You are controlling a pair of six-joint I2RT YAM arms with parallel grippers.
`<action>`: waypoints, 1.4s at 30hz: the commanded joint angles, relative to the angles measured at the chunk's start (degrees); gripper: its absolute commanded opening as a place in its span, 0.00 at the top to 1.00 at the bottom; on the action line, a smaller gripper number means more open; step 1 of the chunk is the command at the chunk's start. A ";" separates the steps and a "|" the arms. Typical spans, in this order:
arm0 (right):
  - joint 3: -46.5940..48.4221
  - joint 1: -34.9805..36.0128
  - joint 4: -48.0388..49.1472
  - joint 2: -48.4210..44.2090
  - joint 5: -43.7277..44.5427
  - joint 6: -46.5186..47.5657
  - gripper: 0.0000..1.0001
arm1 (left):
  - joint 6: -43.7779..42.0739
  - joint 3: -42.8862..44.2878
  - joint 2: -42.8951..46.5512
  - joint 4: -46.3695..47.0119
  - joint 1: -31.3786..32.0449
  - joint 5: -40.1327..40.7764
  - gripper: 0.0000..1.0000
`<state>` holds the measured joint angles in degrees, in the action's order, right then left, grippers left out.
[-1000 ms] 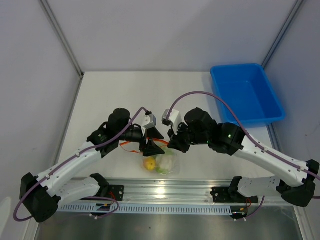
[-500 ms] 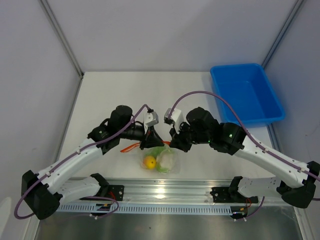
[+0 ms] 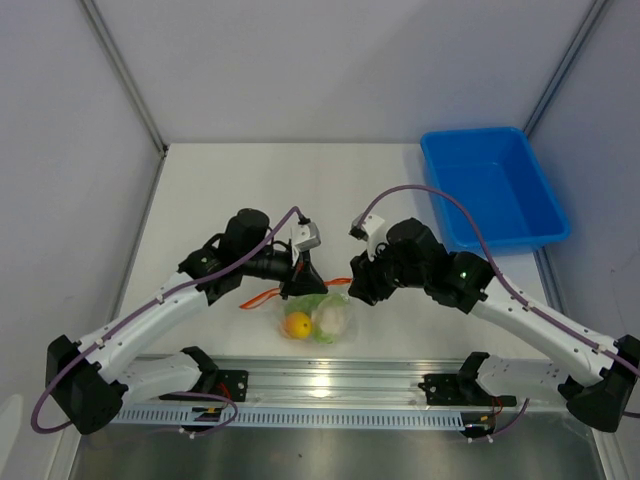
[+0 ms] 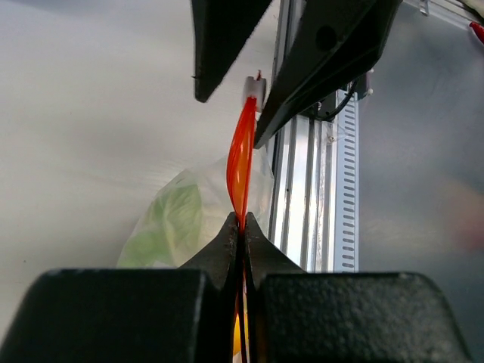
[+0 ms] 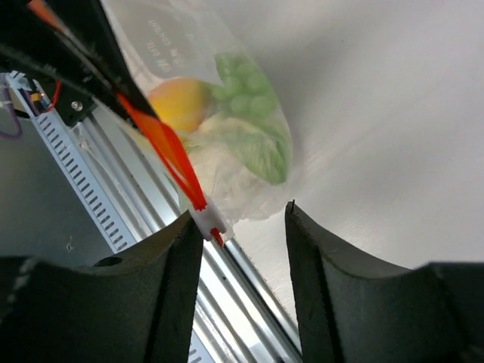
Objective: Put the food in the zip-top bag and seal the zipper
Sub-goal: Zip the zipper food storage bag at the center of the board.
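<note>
The clear zip-top bag (image 3: 322, 318) lies near the table's front edge with the food inside. The food is an orange-yellow fruit (image 3: 297, 325) (image 5: 178, 102), a white cauliflower (image 3: 333, 320) (image 5: 227, 178) and a bumpy green cluster (image 5: 246, 87). My left gripper (image 3: 305, 284) (image 4: 242, 224) is shut on the orange-red zipper (image 4: 241, 159) (image 5: 162, 147), which runs up from its tips to a white slider (image 4: 253, 89) (image 5: 209, 220). My right gripper (image 3: 352, 291) (image 5: 242, 231) is open. The slider rests against its left finger (image 5: 170, 272), with a wide gap to the other finger.
A blue tray (image 3: 440, 170) stands at the back right of the table. An aluminium rail (image 3: 330, 382) runs along the front edge just below the bag. Both arms meet over the bag, their wrists close together.
My left gripper has closed onto the zipper. My right gripper has opened, let go of the slider end and drawn slightly to the right. The bag has stayed in place.
</note>
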<state>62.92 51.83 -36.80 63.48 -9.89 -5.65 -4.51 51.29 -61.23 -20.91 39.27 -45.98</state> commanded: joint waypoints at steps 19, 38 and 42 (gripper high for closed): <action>-15.36 -5.69 20.97 -11.63 -15.78 -5.86 0.69 | 1.79 4.35 -1.52 -0.98 -0.42 -0.43 0.99; -20.64 -9.21 30.90 -12.33 -23.24 -11.14 1.00 | 1.96 3.30 1.11 0.69 -0.51 -1.04 0.62; -20.55 -9.29 30.73 -11.98 -24.91 -11.05 1.00 | 2.31 1.89 3.30 3.41 -0.51 -4.38 0.31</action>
<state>42.19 42.63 -9.72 52.12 -32.23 -16.08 -2.61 53.25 -60.80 -21.32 38.94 -46.59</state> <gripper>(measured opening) 0.002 0.631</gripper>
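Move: The white zipper slider, on the right end of the orange strip, sits about 2 cm back and 2 cm left of the right fingers, at their height. From the left gripper, shut on the strip, the slider is roughly 7 cm to the right at the same height. The mango in the bag hangs some 14 cm below the left gripper, 5 cm left and 2 cm back; the cabbage lies as low and as far back, 3 cm right. Draw the half-open right gripper back nearly 3 cm, then ease it forward about 1.5 cm, tilting its left-pointing fingers up some 20 degrees towards level. Shut them on the orange strip's end right at the slider. Keep the left pinch on the strip until that grip is made, then open the left fingers and begin to lift. ##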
